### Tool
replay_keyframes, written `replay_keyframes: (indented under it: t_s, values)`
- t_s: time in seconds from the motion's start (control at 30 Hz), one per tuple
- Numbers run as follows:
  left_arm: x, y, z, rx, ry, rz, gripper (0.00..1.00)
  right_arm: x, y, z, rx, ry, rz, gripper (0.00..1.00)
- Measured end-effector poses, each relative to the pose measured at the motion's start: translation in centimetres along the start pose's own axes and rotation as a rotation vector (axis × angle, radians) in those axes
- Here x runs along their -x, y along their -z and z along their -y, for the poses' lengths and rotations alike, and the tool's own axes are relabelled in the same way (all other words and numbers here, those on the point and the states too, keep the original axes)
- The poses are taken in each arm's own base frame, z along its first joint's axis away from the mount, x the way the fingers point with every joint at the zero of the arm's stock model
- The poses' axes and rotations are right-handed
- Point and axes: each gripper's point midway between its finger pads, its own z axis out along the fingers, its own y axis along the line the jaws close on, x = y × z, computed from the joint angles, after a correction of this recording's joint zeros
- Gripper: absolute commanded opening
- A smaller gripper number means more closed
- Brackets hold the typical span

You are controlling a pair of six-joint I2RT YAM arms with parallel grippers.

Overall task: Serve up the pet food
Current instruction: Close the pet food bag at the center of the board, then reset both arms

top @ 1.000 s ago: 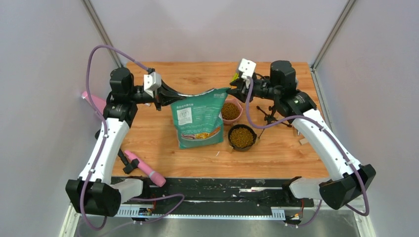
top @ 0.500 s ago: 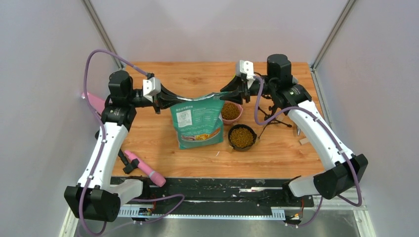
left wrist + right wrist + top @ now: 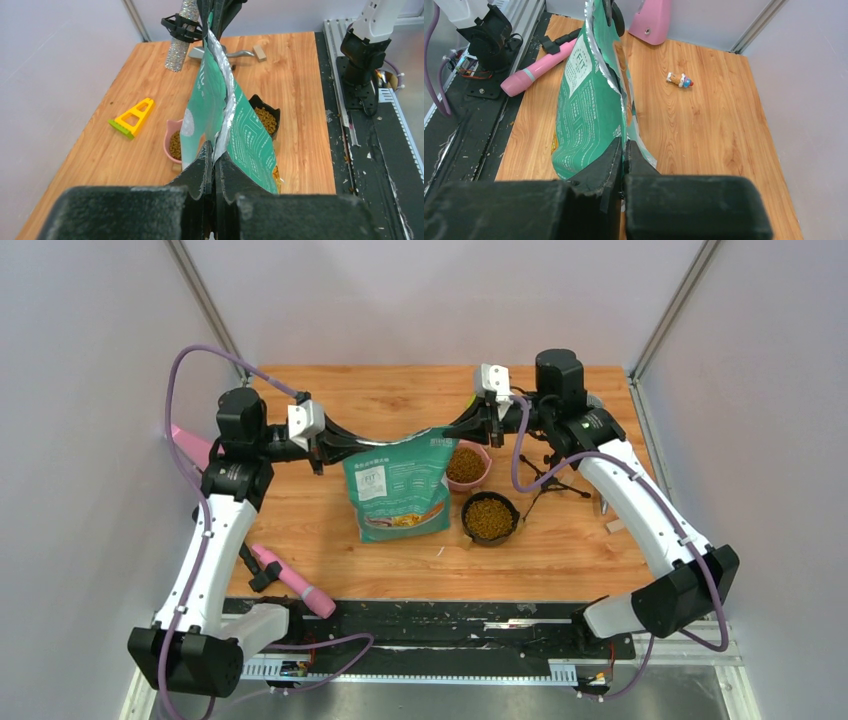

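Observation:
The teal-green and white bag stands upright mid-table, its top edge stretched between both grippers. My left gripper is shut on the bag's top left corner; in the left wrist view the gripper pinches the silver-lined rim of the bag. My right gripper is shut on the top right corner, its own view showing the gripper clamped on the bag. Pet food fills a pink bowl, and more lies in a black bowl just right of the bag.
A pink handled tool lies near the front left edge. A pink object leans at the left wall. A black stand and a small wooden block sit to the right. A yellow triangle and a small toy figure lie behind the bag.
My right gripper moved in to the bag's top right corner and shut on it. The left gripper kept its hold and shifted slightly left, so the top edge is drawn out.

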Motion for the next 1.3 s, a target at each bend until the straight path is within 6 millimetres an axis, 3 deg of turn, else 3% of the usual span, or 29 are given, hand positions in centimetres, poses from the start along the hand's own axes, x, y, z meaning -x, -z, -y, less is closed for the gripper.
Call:
replay_keyframes:
  t_s: [0.17,0.2,0.23,0.27,0.3,0.33,0.37,0.57,0.73,0.9,1.03,1.13,1.23,1.3]
  values:
    - [-0.1,0.1,-0.5,0.040,0.023,-0.013,0.00,0.0,0.0,0.2,-0.006,0.001,-0.003,0.02]
    - [-0.1,0.2,-0.6,0.053,0.032,-0.017,0.16,0.0,0.0,0.3,-0.010,-0.001,-0.005,0.16]
    - [0.0,0.2,-0.7,0.065,0.041,-0.020,0.33,0.0,0.0,0.4,-0.016,-0.007,-0.008,0.37]
    - [0.0,0.3,-0.8,0.080,0.048,-0.022,0.76,0.0,0.0,0.4,-0.022,-0.019,-0.011,0.62]
    - [0.3,0.4,-1.1,0.103,0.043,-0.021,0.88,0.0,0.0,0.5,-0.031,-0.026,-0.017,0.85]
    - [0.9,0.6,-1.3,0.128,0.026,-0.014,0.97,0.0,0.1,0.6,-0.041,-0.044,-0.022,0.97]
    - [1.5,0.8,-1.3,0.148,0.011,-0.007,0.98,-0.1,0.1,0.7,-0.050,-0.059,-0.026,1.00]
    - [6.4,2.5,-0.4,0.304,-0.065,0.074,1.00,0.1,0.7,1.3,-0.124,-0.118,-0.051,1.00]
    - [9.9,4.5,-0.2,0.482,-0.034,0.154,1.00,2.8,2.7,0.8,-0.225,-0.104,-0.036,1.00]
    - [13.5,7.7,-1.3,0.731,0.091,0.252,1.00,6.7,6.7,0.7,-0.455,-0.094,-0.001,1.00]
    - [15.4,10.5,-3.1,0.936,0.198,0.313,1.00,8.9,11.2,3.7,-0.753,-0.164,0.037,1.00]
    - [13.9,12.8,-6.0,1.133,0.315,0.297,1.00,8.5,16.8,7.7,-1.037,-0.273,0.059,1.00]
    - [9.6,14.6,-9.8,1.328,0.442,0.209,1.00,5.6,23.5,10.6,-1.302,-0.395,0.061,1.00]
    - [4.5,15.4,-12.3,1.454,0.549,0.088,1.00,2.8,28.5,11.3,-1.471,-0.490,0.057,1.00]
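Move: Both shut grippers still pinch the top edge of the upright pet food bag: its middle lies about 6 cm right of and 15 cm below the left hand, and 7 cm left of and 2 cm back from the right, at much the same depth. From the right hand, the pink bowl is some 12 cm ahead and 5 cm right, the black bowl 3 cm back and 9 cm right, the microphone about 10 cm ahead and 21 cm right. A small figurine lies 20 cm ahead and 18 cm left of the left hand. Both hands barely stir, then spring wide open and let go of the bag's top edge; the left draws slightly back as it climbs some 16 cm, then swings left and forward while sinking half of that, ending about 17 cm left with its fingers turned roughly 80 degrees counter-clockwise to face forward. The right lifts about 12 cm, then sweeps some 27 cm right and 9 cm forward, away from the bag, turning about 85 degrees clockwise to face forward as well, and dips a little at the end. ##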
